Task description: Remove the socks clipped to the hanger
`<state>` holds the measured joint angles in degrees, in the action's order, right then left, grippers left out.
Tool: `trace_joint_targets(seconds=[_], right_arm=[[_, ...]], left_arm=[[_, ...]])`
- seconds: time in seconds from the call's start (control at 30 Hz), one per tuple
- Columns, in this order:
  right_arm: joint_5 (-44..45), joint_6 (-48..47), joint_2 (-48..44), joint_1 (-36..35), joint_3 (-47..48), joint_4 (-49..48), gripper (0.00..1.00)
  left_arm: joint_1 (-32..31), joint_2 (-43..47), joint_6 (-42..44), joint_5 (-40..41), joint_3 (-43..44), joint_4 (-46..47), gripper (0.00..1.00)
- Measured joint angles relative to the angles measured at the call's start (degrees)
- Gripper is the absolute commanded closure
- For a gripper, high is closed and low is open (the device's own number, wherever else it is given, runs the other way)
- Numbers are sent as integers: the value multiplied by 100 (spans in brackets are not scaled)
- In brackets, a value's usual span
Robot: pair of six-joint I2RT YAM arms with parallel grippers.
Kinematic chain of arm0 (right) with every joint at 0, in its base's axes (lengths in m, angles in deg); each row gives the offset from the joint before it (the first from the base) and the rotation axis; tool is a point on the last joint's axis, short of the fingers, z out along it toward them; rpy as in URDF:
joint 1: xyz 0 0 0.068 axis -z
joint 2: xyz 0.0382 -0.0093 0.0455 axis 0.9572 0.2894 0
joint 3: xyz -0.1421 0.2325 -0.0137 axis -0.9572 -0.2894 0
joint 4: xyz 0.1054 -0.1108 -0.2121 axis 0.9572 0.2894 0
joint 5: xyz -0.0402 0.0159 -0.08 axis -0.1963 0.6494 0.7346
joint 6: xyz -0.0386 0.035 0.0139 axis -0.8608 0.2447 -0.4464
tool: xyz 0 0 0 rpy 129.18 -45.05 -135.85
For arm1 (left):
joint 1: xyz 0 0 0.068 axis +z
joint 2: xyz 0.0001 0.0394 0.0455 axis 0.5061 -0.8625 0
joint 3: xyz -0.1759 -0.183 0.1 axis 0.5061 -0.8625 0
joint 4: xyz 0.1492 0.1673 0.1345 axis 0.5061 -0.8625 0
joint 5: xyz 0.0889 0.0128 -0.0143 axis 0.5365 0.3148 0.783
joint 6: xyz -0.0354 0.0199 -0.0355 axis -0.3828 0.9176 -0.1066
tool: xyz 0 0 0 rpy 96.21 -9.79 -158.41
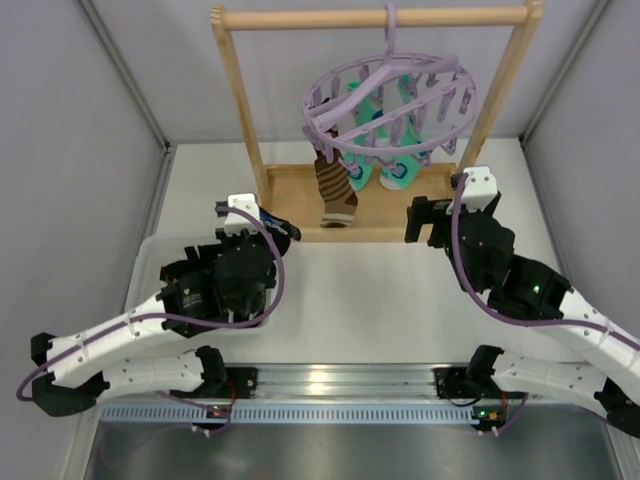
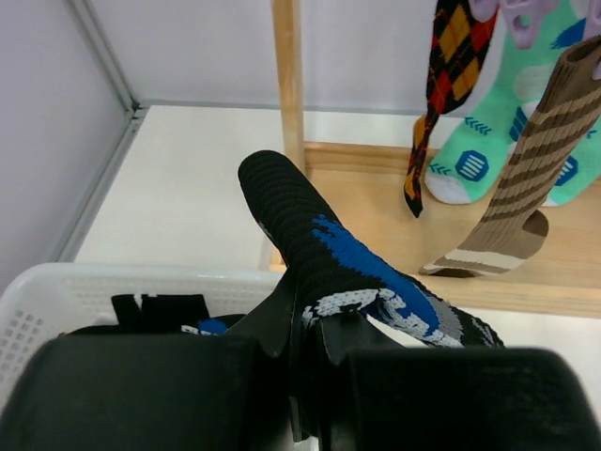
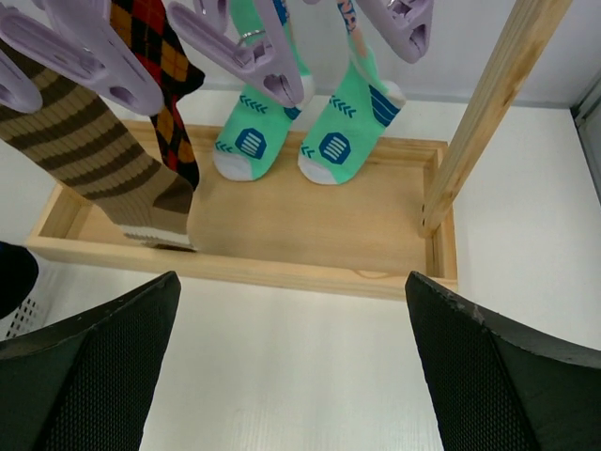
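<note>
The lavender round hanger [image 1: 385, 105] hangs from the wooden rack's top bar. A brown-and-tan striped sock [image 1: 335, 190], mint-green socks [image 1: 395, 172] and a red-dark patterned sock [image 2: 446, 75] are clipped to it. My left gripper [image 2: 315, 329] is shut on a black sock with blue-white markings [image 2: 319, 249], held over the white basket's far rim. In the top view this gripper [image 1: 272, 228] is left of the rack base. My right gripper [image 3: 291, 366] is open and empty, in front of the rack base, below the mint-green socks [image 3: 249, 141] and right of the brown sock [image 3: 84, 160].
A white perforated basket [image 2: 94, 291] sits at the left, and another black sock [image 2: 160, 310] lies in it. The wooden rack [image 1: 240, 110] has two uprights and a tray base [image 3: 300, 216]. Grey walls close in the left, right and back.
</note>
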<state>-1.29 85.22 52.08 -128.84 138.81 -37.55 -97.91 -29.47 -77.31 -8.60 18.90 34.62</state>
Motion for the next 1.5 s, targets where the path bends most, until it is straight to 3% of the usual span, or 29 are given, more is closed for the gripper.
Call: trace_joint_targets(seconds=[0.17, 0.27, 0.4, 0.53, 0.77, 1.13, 1.23, 1.27, 1.3, 1.5], right_arm=[[-96, 9, 7, 35, -68, -15, 1], [-160, 9, 44, 48, -70, -20, 1], [-286, 24, 116, 98, -81, -42, 1], [-422, 44, 181, 136, -170, -70, 1], [-597, 52, 284, 186, -271, -111, 0], [-883, 151, 352, 358, -525, -240, 1], [-1023, 199, 437, 448, -601, -258, 1], [-1056, 203, 463, 466, -634, -262, 1], [-1108, 214, 487, 481, -649, -254, 1], [-1191, 245, 496, 492, -702, -258, 0]], left_arm=[[597, 116, -286, -319, -66, -302, 100], [1499, 105, -752, -990, -264, -632, 100], [3176, -190, -1604, -1937, -776, -1106, 100], [4087, -107, -2332, -2511, -1523, -1480, 100], [4603, 514, -3447, -2675, -2232, -1657, 100], [4752, -57, -4636, -2614, -2889, -1676, 100], [4754, -2, -4634, -2634, -2889, -1681, 59], [4754, 72, -4581, -2660, -2889, -1681, 14], [4754, 186, -4531, -2695, -2889, -1687, 2], [4756, 1381, -4308, -2841, -2754, -1705, 1]])
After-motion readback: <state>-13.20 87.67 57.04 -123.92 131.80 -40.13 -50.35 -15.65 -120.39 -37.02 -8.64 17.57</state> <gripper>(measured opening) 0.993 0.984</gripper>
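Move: The left hand holds the black-and-blue sock; the white basket's middle lies about 15 cm to its left, 3 cm back and 30 cm below. The hanging brown striped sock is some 16 cm ahead and 14 cm right, 17 cm lower. From the right hand the basket is about 47 cm left, 4 cm back and 31 cm below. Left hand lowers the sock 25 cm and left into the basket, opens, rises; open right hand sinks 7 cm. ##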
